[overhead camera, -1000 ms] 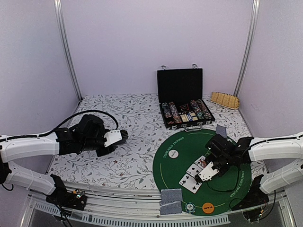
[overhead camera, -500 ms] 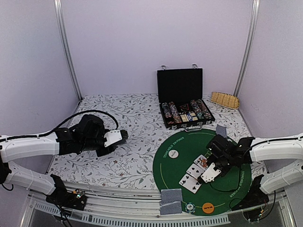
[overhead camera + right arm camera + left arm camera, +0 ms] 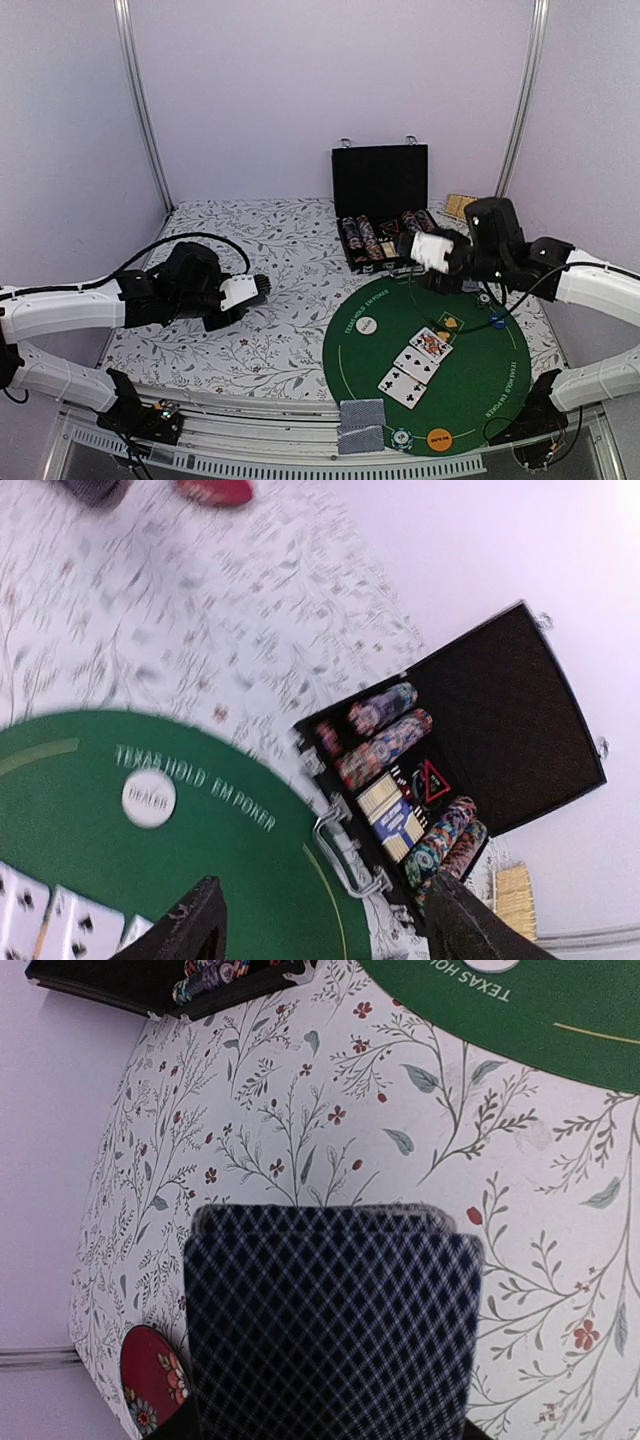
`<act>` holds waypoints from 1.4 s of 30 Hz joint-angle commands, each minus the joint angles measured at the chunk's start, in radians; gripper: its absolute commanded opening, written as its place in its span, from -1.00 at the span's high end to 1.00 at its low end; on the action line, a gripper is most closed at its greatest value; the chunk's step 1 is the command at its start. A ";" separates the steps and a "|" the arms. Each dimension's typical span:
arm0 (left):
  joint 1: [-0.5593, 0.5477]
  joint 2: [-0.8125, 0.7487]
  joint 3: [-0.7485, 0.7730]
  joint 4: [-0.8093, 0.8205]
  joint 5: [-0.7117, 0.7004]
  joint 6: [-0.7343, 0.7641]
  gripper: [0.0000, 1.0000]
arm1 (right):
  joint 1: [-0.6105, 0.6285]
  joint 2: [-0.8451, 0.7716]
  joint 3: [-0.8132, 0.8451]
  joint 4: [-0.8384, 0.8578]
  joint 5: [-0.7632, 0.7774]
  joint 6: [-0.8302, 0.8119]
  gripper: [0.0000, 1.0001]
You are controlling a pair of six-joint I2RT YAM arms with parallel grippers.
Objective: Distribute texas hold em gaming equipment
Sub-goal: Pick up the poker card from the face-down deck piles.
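Note:
My left gripper [image 3: 257,288] hovers over the floral cloth left of the green mat [image 3: 480,385], shut on a stack of blue-patterned cards [image 3: 330,1320] that hides its fingers. My right gripper [image 3: 425,250] is raised over the mat's far edge by the chip case [image 3: 390,240], open with nothing between its fingers [image 3: 190,925]. Three face-up cards [image 3: 415,362] lie in a row on the mat. A white dealer disc [image 3: 367,325], a blue disc [image 3: 497,322] and an orange disc [image 3: 438,437] also rest there. Face-down cards [image 3: 361,420] and a striped chip [image 3: 402,436] sit at the near edge.
The open black case holds rows of chips [image 3: 385,748] and a boxed deck [image 3: 395,820]. A red dish [image 3: 150,1380] lies on the cloth near my left gripper. A woven tan piece [image 3: 458,205] shows partly behind my right arm. Walls close in the back and sides.
My right gripper has opened, lifted off the row of face-up cards and swung up toward the case; the card it held is no longer in it. The left arm has not moved.

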 commanded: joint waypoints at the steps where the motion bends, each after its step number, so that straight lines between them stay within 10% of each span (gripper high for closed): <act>1: -0.011 -0.013 0.000 0.005 0.020 0.003 0.06 | -0.105 0.137 0.141 0.202 -0.286 0.779 -0.47; 10: -0.011 -0.024 0.003 0.012 0.025 0.001 0.06 | -0.098 0.744 0.467 0.508 -0.886 1.498 -0.59; 18: -0.012 -0.033 -0.003 0.018 0.020 0.004 0.05 | 0.042 1.038 0.733 0.511 -0.985 1.492 -0.71; 42: -0.010 -0.016 0.002 0.025 0.017 -0.002 0.06 | 0.125 1.255 0.889 0.566 -1.035 1.518 -0.71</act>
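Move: The face-down deck is between my left fingers, at that hand's own finger point. From my right hand it lies about 33 cm to the left, 3 cm back and 8 cm lower. The dealer button is about 8 cm left, 3 cm back and 18 cm below my right hand; the queen card is some 7 cm right, 8 cm back and 18 cm down. The chip case stands about 20 cm straight ahead, 15 cm lower. I swing my right hand up and forward, then sweep it left in an arc, sinking and drawing back, about 31 cm leftwards in all, slowing as I near the deck. On the way I spread the fingers wider and swing the wrist over some 95 degrees, so they point left, bringing the open jaws up to the deck's edge. My left hand keeps holding the deck still. ##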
